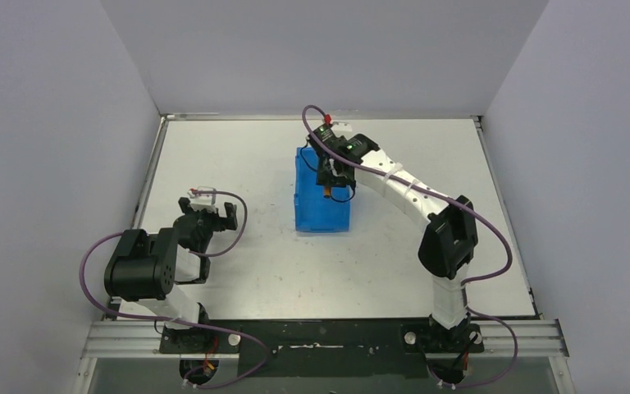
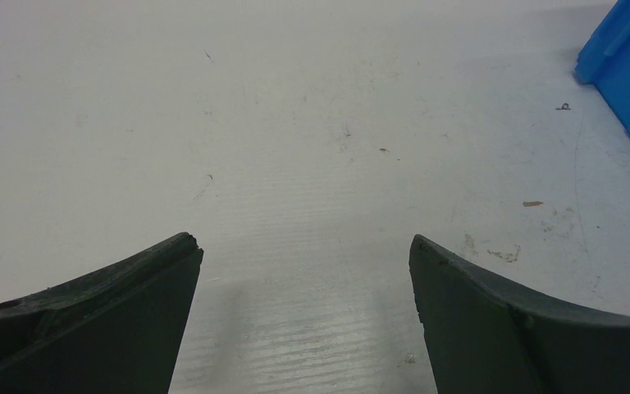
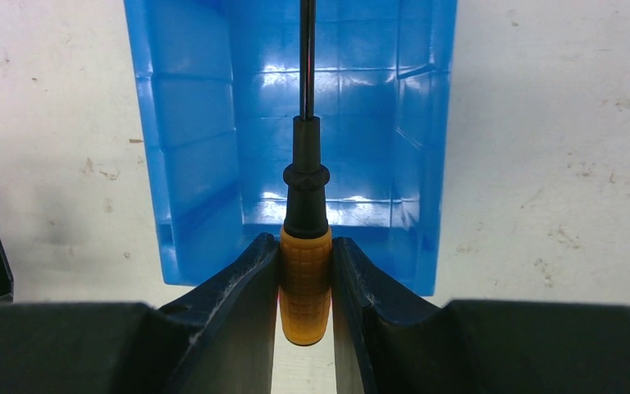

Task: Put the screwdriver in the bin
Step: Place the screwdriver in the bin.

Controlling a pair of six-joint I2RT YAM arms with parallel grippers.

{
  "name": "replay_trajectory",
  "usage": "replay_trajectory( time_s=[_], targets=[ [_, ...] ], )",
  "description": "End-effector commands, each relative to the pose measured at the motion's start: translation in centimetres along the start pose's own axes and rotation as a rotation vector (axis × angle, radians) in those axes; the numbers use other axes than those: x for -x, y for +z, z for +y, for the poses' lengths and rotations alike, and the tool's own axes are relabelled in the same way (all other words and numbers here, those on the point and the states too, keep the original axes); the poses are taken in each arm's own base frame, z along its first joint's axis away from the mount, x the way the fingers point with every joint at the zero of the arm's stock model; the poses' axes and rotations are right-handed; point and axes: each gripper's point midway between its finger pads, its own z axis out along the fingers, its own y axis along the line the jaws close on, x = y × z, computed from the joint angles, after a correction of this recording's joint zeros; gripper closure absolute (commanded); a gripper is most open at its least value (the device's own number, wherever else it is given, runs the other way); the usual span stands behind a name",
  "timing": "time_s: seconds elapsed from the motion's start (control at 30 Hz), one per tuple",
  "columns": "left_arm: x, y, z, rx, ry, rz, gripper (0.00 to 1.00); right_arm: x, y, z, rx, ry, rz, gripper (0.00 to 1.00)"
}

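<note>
The blue open-top bin (image 1: pixel 321 201) stands near the middle of the table; it takes up the middle of the right wrist view, with bare table on both sides. My right gripper (image 1: pixel 329 185) hangs over the bin's far half, shut on the screwdriver (image 3: pixel 304 283) by its orange handle, both fingers pressed against it. The thin black shaft runs out over the bin's floor. In the top view only a bit of orange (image 1: pixel 326 193) shows under the wrist. My left gripper (image 1: pixel 208 215) rests at the left over bare table, open (image 2: pixel 305 246), with nothing between its fingers; a corner of the bin (image 2: pixel 627 74) shows at the right.
White walls close the table on three sides. A white tabletop (image 1: pixel 254 271) spreads around the bin. Small scuffs and specks (image 2: pixel 533 203) mark the surface. The arm bases sit on a black rail (image 1: pixel 320 336) at the near edge.
</note>
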Motion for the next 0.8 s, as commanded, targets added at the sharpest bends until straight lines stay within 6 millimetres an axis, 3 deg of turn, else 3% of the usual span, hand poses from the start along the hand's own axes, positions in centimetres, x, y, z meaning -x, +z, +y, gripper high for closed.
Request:
replay_trajectory(
  time_s=[0.0,0.77],
  targets=[
    [1.5,0.7,-0.3,-0.021,0.017,-0.044,0.03,1.8,0.0,2.0,0.025,0.046,-0.08,1.0],
    [1.7,0.6,-0.4,-0.023,0.016,-0.057,0.03,-4.0,5.4,1.5,-0.021,-0.005,0.0,1.0]
  ],
)
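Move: The right hand holds the screwdriver by its handle, the shaft running forward, its middle some 3 cm ahead of the fingers and about 1 cm higher. The blue bin lies almost right under this hand, its middle about 12 cm below, roughly 3 cm farther ahead and 1 cm to the left. From the idle left hand, the bin's middle is about 30 cm to the right, 4 cm ahead and a couple of centimetres lower. Keeping its pinch on the screwdriver's handle, the right hand finishes its sideways swing with about 2 cm more to the left, already starting to sink. It then goes down towards the inside of the bin, some 6 to 7 cm in all, easing back about 1 cm on the way. The wrist barely tilts and the fingers stay shut on the handle. ##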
